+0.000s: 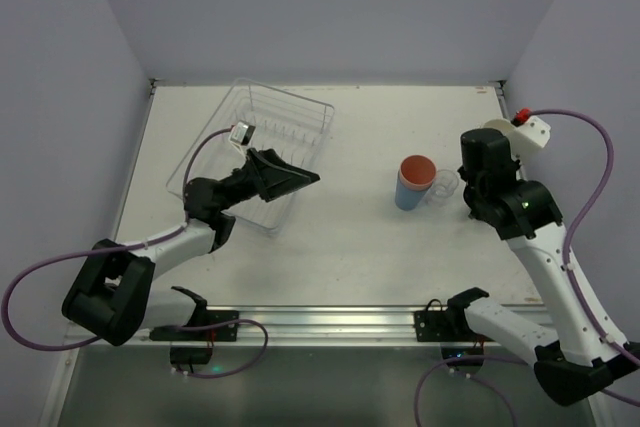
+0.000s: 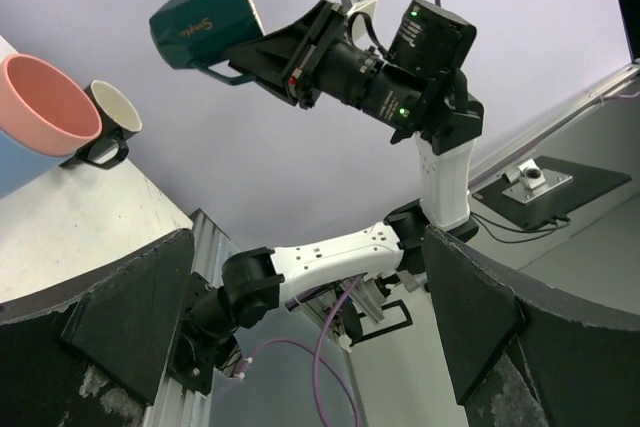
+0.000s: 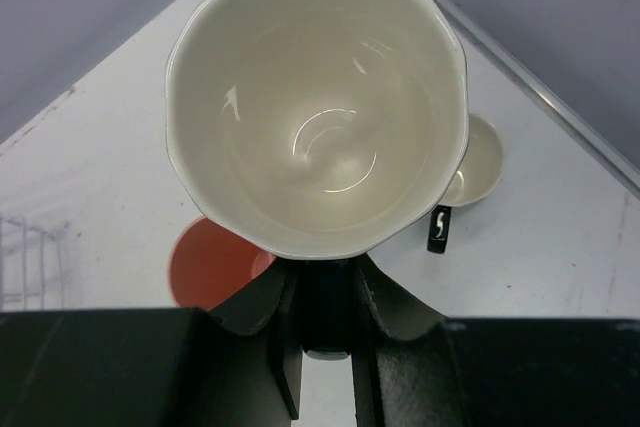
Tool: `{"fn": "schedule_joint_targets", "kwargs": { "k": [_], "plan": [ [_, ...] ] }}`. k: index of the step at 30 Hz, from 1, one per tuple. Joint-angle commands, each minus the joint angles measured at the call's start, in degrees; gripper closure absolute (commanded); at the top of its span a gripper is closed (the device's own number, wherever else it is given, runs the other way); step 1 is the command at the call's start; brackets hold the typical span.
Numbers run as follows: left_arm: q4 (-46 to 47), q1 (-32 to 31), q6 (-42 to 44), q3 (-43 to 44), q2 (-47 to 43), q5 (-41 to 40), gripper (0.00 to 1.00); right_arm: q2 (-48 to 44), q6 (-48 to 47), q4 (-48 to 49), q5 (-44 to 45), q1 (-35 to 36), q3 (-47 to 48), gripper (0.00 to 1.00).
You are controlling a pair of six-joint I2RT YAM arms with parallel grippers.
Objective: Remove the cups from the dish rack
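Note:
The see-through dish rack (image 1: 255,152) lies at the back left, and I see no cup in it. My left gripper (image 1: 300,179) hovers open over its right edge, nothing between its fingers (image 2: 130,307). My right gripper (image 3: 325,292) is shut on the handle of a dark teal mug (image 2: 205,19) with a cream inside (image 3: 315,97), held in the air at the right. Below it on the table stand a salmon-pink tumbler (image 1: 417,169) nested in a light-blue tumbler (image 1: 407,195), a small clear glass (image 1: 443,185) and a black mug (image 3: 478,159).
White walls close the table on the left, back and right. The aluminium rail (image 1: 330,322) with both arm bases runs along the near edge. A purple cable (image 1: 590,147) loops off the right wrist.

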Motion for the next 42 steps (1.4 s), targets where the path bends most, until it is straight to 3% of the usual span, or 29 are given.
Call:
{"fn": "schedule_joint_targets", "kwargs": {
  "k": [1,9,13,24,42],
  "plan": [
    [10.2,0.3,0.5,-1.4,-1.4,-1.0,0.00,2.0,11.7,-3.2,10.3,-1.6,4.6,1.00],
    [0.2,0.2,2.6,-1.1,-6.3,-2.1,0.00,5.2,19.4,-7.4,8.6,-8.3,3.3,1.00],
    [-3.2,0.3,4.0,-1.4,-7.8,-2.1,0.00,5.2,16.2,-3.7,3.6,-14.3,0.0,1.00],
    [-1.5,0.3,4.4,-3.3,-4.9,-1.2,0.00,6.4,4.9,9.8,-7.0,-21.6,-7.8,1.00],
    [3.4,0.3,2.0,-3.4,-1.2,-0.5,0.00,7.3,2.9,10.3,-6.3,-23.0,-9.8,1.00]
  ]
}}
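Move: The right gripper already holds the green cup by its handle, high over the table. The black mug it is being taken to stands about 4 cm ahead of that hand, some 12 cm to its right and about 26 cm below. The clear glasses are some 7 cm ahead and 1 cm left, the blue cup with the pink one in it about 6 cm ahead and 9 cm left, both similarly low. From the left gripper, the black mug lies about 8 cm ahead and 47 cm right, 26 cm below. Bring the right gripper down about 10 cm and some 7 cm to the right, carrying the green cup by its handle towards the space just above the black mug. Make the rightward part early, then keep sinking while easing a little forward. Turn the wrist clockwise about 20 degrees at first and tip the fingers further down, keeping the grip shut on the handle. ##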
